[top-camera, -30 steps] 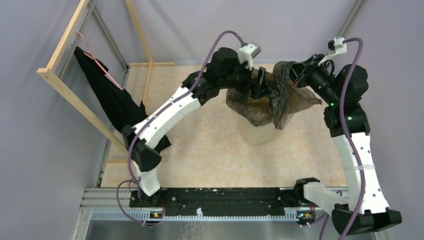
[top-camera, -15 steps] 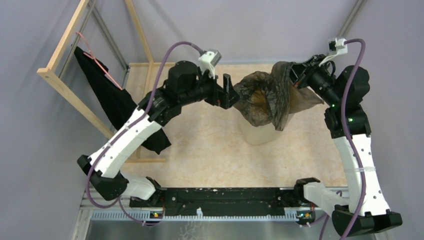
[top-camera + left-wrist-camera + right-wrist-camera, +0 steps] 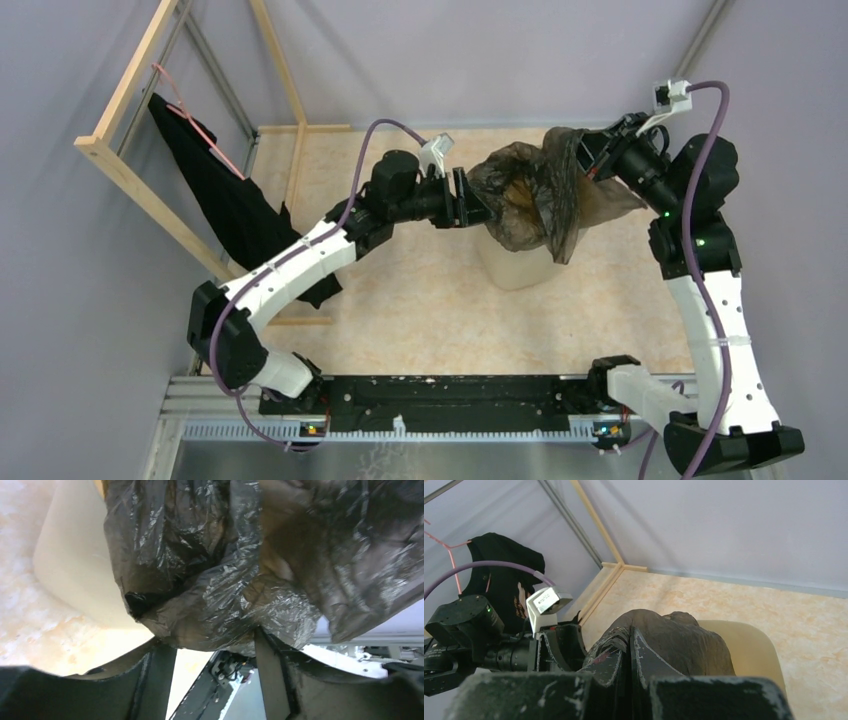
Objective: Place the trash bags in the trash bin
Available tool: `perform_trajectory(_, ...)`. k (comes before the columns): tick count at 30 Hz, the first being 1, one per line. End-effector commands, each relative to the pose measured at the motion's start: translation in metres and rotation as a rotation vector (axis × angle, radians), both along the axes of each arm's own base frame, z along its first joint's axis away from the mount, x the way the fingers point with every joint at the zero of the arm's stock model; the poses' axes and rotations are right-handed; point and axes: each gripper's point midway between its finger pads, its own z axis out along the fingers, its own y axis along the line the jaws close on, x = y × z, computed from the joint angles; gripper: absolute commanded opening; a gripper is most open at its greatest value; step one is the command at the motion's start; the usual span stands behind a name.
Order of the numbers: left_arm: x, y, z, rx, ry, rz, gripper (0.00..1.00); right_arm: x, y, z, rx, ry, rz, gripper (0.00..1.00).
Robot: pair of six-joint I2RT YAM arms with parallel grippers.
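The trash bag, thin wrinkly dark brown film, hangs bunched over the cream trash bin. My right gripper is shut on the bag's upper right edge and holds it up; the right wrist view shows the film pinched between its closed fingers, with the bag draped over the bin rim. My left gripper is at the bag's left side. In the left wrist view its jaws stand apart, with the bag's lower fold lying at the fingertips beside the bin wall.
A matte black cloth hangs on a pink hanger from the wooden frame at the left. The same cloth also shows in the right wrist view. Grey walls enclose the beige tabletop.
My left gripper pulled back left out of the bag's mouth, then moved in against the bag's left edge with its jaws narrowing. The right gripper held still with the bag.
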Motion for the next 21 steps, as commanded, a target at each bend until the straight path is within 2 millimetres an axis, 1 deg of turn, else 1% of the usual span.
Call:
perform_trajectory(1,0.002,-0.009,0.058,-0.159,-0.133,-0.022,0.58,-0.014,-0.002,0.015,0.005,-0.061,0.003,0.00)
perform_trajectory(2,0.002,-0.010,0.068,-0.185,-0.172,-0.032,0.54,-0.014,-0.002,0.015,0.002,-0.062,0.001,0.00)
perform_trajectory(4,0.003,-0.015,0.080,-0.188,-0.213,-0.061,0.43,-0.013,-0.003,0.013,-0.001,-0.057,-0.001,0.00)
perform_trajectory(5,0.005,-0.018,0.082,-0.171,-0.229,-0.071,0.36,-0.013,-0.002,0.012,-0.001,-0.055,0.001,0.00)
perform_trajectory(6,0.008,-0.022,0.084,-0.155,-0.235,-0.077,0.32,-0.013,-0.002,0.012,0.000,-0.055,0.003,0.00)
perform_trajectory(9,0.013,-0.038,0.087,-0.138,-0.247,-0.111,0.29,-0.014,0.000,0.012,0.010,-0.054,0.018,0.00)
perform_trajectory(10,0.016,-0.045,0.083,-0.128,-0.238,-0.120,0.28,-0.014,0.001,0.011,0.015,-0.052,0.022,0.00)
perform_trajectory(12,0.023,-0.058,0.067,-0.102,-0.205,-0.132,0.25,-0.014,0.004,0.010,0.029,-0.046,0.041,0.00)
perform_trajectory(14,0.030,-0.066,0.051,-0.079,-0.175,-0.130,0.20,-0.014,0.009,0.004,0.045,-0.031,0.072,0.00)
perform_trajectory(18,0.051,-0.069,0.005,0.043,-0.146,-0.080,0.18,-0.014,0.018,-0.008,0.083,0.005,0.124,0.00)
perform_trajectory(21,0.063,-0.070,-0.032,0.166,-0.101,-0.078,0.11,-0.012,0.020,-0.018,0.099,0.031,0.134,0.00)
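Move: The trash bag hangs from the closed right fingers. Its middle lies about 9 cm right of the open left hand, 2 cm ahead and 4 cm above, with its loose edge at the left fingertips. The right gripper is some 15 cm right of the left hand, 5 cm ahead and 15 cm higher. The trash bin stands under the bag, 9 cm right of the left hand, 2 cm ahead and 15 cm below; from the right hand, it is 7 cm left, 4 cm back and 30 cm below. Bring the left gripper about 7 cm to the right and nearly 5 cm forward, arching up some 7 cm and back down to its starting height over the bin's left side, and close its fingers almost shut on the loose edge of the trash bag. Keep the right grip on the bag and lower that hand roughly 2.5 cm, easing it slightly left. ##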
